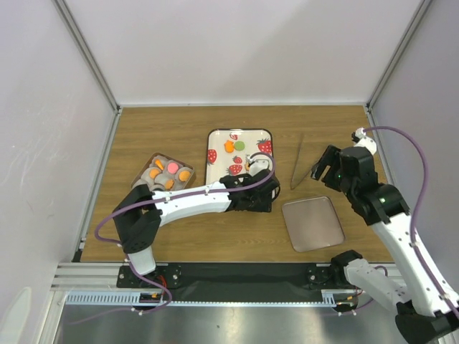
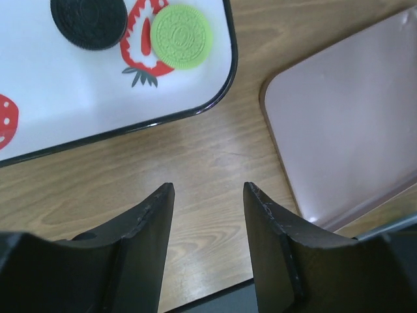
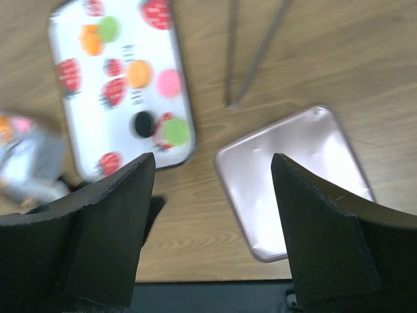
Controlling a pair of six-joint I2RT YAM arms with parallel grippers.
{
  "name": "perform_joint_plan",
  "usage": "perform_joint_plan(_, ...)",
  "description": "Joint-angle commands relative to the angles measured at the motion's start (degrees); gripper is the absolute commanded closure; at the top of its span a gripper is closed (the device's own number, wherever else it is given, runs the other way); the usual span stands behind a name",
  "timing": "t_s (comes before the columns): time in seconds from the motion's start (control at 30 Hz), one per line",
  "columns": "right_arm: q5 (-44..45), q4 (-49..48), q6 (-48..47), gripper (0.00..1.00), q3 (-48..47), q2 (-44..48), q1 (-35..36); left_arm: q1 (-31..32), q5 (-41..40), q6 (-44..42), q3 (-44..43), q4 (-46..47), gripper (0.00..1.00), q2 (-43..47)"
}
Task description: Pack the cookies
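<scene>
Several cookies lie on a white strawberry-print tray (image 1: 219, 163): an orange one (image 1: 229, 146) and a green one (image 1: 239, 145) at its far end, and a black cookie (image 2: 89, 21) beside a green cookie (image 2: 182, 36) at its near right corner. More orange and pink cookies fill a compartmented box (image 1: 166, 174) to the left. My left gripper (image 1: 264, 190) (image 2: 208, 190) is open with nothing between its jaws, over bare wood just off that tray corner. My right gripper (image 1: 323, 166) (image 3: 214, 160) hangs open and empty above the table's right side.
A pink square lid (image 1: 313, 223) (image 2: 345, 130) (image 3: 293, 176) lies right of the tray near the front edge. Thin tongs (image 1: 297, 170) (image 3: 251, 52) lie between the tray and the right arm. White walls close in the table on three sides.
</scene>
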State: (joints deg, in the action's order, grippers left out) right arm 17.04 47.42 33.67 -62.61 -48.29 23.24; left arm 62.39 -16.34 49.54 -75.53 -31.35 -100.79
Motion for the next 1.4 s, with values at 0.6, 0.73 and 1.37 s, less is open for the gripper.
perform_joint_plan(0.6,-11.1,-10.5,1.0,0.27,22.5,-9.4,-29.8,0.7,14.1,-11.3,12.6,7.0,0.45,20.4)
perform_joint_plan(0.73,-11.0,-13.8,1.1,0.29,23.4,-13.5,-30.0,0.8,15.3,-10.6,15.1,9.6,0.45,20.8)
perform_joint_plan(1.37,-11.1,-23.2,-3.2,0.44,22.4,-28.8,-30.3,0.7,15.9,-9.1,16.6,16.5,0.45,13.6)
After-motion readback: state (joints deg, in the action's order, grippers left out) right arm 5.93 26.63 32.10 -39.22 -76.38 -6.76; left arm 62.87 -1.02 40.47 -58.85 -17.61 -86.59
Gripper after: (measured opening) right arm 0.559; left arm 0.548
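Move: The right hand is high over the table. The middle of the flat lid lies roughly 26 cm below it, about 5 cm back and 3 cm to its right, with the lid's far right corner farther out and to the right. The tongs lie about 15 cm ahead of this hand, level with it sideways; the patterned tray is some 13 cm ahead and 20 cm left. From the left hand, the lid is about 14 cm right, almost level, 9 cm down. Down and to the right the right hand swoops, about 23 cm of drop and 10 cm sideways, then goes straight down to just above the lid's far right corner. Its fingers tip some 30 degrees further down, turn clockwise and close partway, still apart. The empty left hand draws back about 5 cm, rising and then sinking again, and turns a little clockwise. ##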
